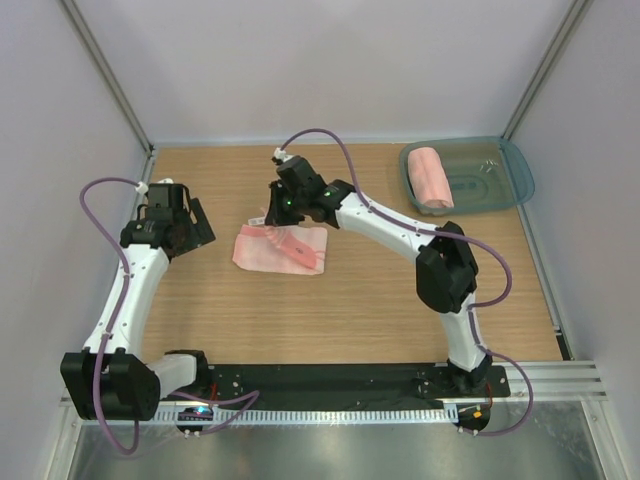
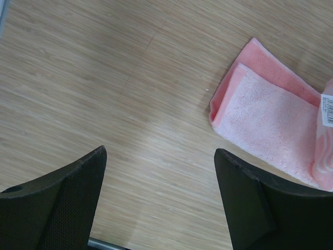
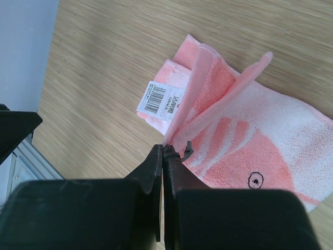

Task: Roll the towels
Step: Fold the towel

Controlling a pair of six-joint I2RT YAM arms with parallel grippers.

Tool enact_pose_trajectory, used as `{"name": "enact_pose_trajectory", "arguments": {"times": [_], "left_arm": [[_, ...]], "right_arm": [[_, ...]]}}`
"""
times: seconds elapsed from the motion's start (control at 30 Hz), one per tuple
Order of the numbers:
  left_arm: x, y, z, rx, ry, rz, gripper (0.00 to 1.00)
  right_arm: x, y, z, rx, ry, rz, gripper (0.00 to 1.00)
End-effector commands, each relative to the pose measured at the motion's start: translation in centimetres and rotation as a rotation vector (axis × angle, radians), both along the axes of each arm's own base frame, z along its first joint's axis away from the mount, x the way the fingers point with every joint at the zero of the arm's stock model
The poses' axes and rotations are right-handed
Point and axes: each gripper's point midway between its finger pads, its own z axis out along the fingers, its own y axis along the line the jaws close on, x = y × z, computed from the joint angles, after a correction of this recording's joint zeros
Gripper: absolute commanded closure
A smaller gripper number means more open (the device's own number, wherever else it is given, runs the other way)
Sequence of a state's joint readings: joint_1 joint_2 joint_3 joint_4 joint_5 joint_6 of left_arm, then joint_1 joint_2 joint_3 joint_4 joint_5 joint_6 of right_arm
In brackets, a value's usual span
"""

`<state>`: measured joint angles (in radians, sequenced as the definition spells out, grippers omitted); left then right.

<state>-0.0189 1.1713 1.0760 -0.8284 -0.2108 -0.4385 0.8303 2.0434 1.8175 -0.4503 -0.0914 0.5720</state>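
Observation:
A striped salmon-pink towel (image 1: 285, 250) lies folded on the wooden table, with a barcode label (image 3: 162, 100) and a small round black mark (image 3: 256, 180). My right gripper (image 3: 164, 147) is shut, pinching a raised fold at the towel's (image 3: 250, 135) edge, and that fold stands up off the cloth. The right gripper (image 1: 268, 214) is at the towel's far left corner. My left gripper (image 1: 190, 222) hangs open over bare wood, left of the towel (image 2: 270, 122); nothing is between its fingers (image 2: 83, 182). A second, plain pink towel (image 1: 432, 178) lies rolled in the tray.
A teal plastic tray (image 1: 505, 172) sits at the back right corner of the table. White walls close in the table on three sides. The wood's (image 2: 104, 78) far left edge shows in the left wrist view.

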Motion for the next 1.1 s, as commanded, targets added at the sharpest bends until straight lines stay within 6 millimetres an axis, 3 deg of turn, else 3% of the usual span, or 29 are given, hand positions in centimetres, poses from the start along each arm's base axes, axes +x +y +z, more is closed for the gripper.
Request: {"name": "enact_pose_trajectory", "arguments": {"times": [0.0, 0.23, 0.47, 0.5, 0.53, 0.63, 0.7, 0.83, 0.93, 0.97, 1.03, 1.07], "left_arm": [[0.1, 0.5, 0.1, 0.010, -0.003, 0.021, 0.16], [0.1, 0.7, 0.0, 0.012, 0.000, 0.026, 0.16], [0.0, 0.7, -0.1, 0.014, 0.005, 0.028, 0.16], [0.0, 0.7, -0.1, 0.014, 0.006, 0.027, 0.16], [0.0, 0.7, -0.1, 0.014, 0.006, 0.027, 0.16], [0.0, 0.7, -0.2, 0.014, 0.007, 0.027, 0.16], [0.0, 0.7, -0.2, 0.015, 0.010, 0.028, 0.16], [0.0, 0.8, -0.4, 0.019, 0.017, 0.030, 0.16], [0.0, 0.9, -0.4, 0.021, 0.017, 0.032, 0.16], [0.0, 0.9, -0.5, 0.021, 0.020, 0.032, 0.16], [0.0, 0.8, -0.5, 0.018, 0.022, 0.026, 0.16], [0.1, 0.7, -0.5, 0.017, 0.020, 0.022, 0.16]], "right_arm": [[0.1, 2.2, 2.0, 0.055, -0.022, 0.012, 0.99], [-0.6, 5.2, 0.2, 0.064, 0.007, 0.060, 0.99], [-2.3, 7.5, -3.9, 0.039, 0.063, 0.113, 0.96], [-2.4, 7.5, -5.4, 0.022, 0.078, 0.113, 0.91], [-2.7, 7.6, -6.1, 0.017, 0.093, 0.120, 0.78], [-3.6, 8.3, -8.4, 0.021, 0.120, 0.145, 0.52], [-3.8, 8.6, -8.9, 0.032, 0.131, 0.156, 0.41], [-3.8, 9.0, -7.1, 0.069, 0.107, 0.167, 0.29], [-3.6, 8.6, -5.3, 0.072, 0.072, 0.161, 0.25], [-3.5, 8.4, -3.5, 0.093, 0.047, 0.157, 0.24], [-3.5, 7.8, -2.8, 0.107, 0.037, 0.152, 0.23], [-3.5, 7.2, -0.8, 0.133, 0.019, 0.147, 0.23]]}}
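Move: The right hand holds the towel's free right end up in the air. The towel's left edge, where this end is going, lies about 8 cm to its left, 4 cm back and some 14 cm below. The white label hangs about 4 cm to the hand's left and 5 cm lower, and the towel's right-hand bend lies 14 cm to the hand's right and 4 cm back, on the table. From the left hand the left edge is about 10 cm right and 3 cm ahead. Leftward first and then ever more steeply down, the right hand carries the held end over to the towel's left edge, travelling about 7 cm left, 11 cm down and 4 cm back. Low over the table it opens its fingers wide and lets go of the cloth, then starts to rise as the wrist comes round slightly counter-clockwise. ##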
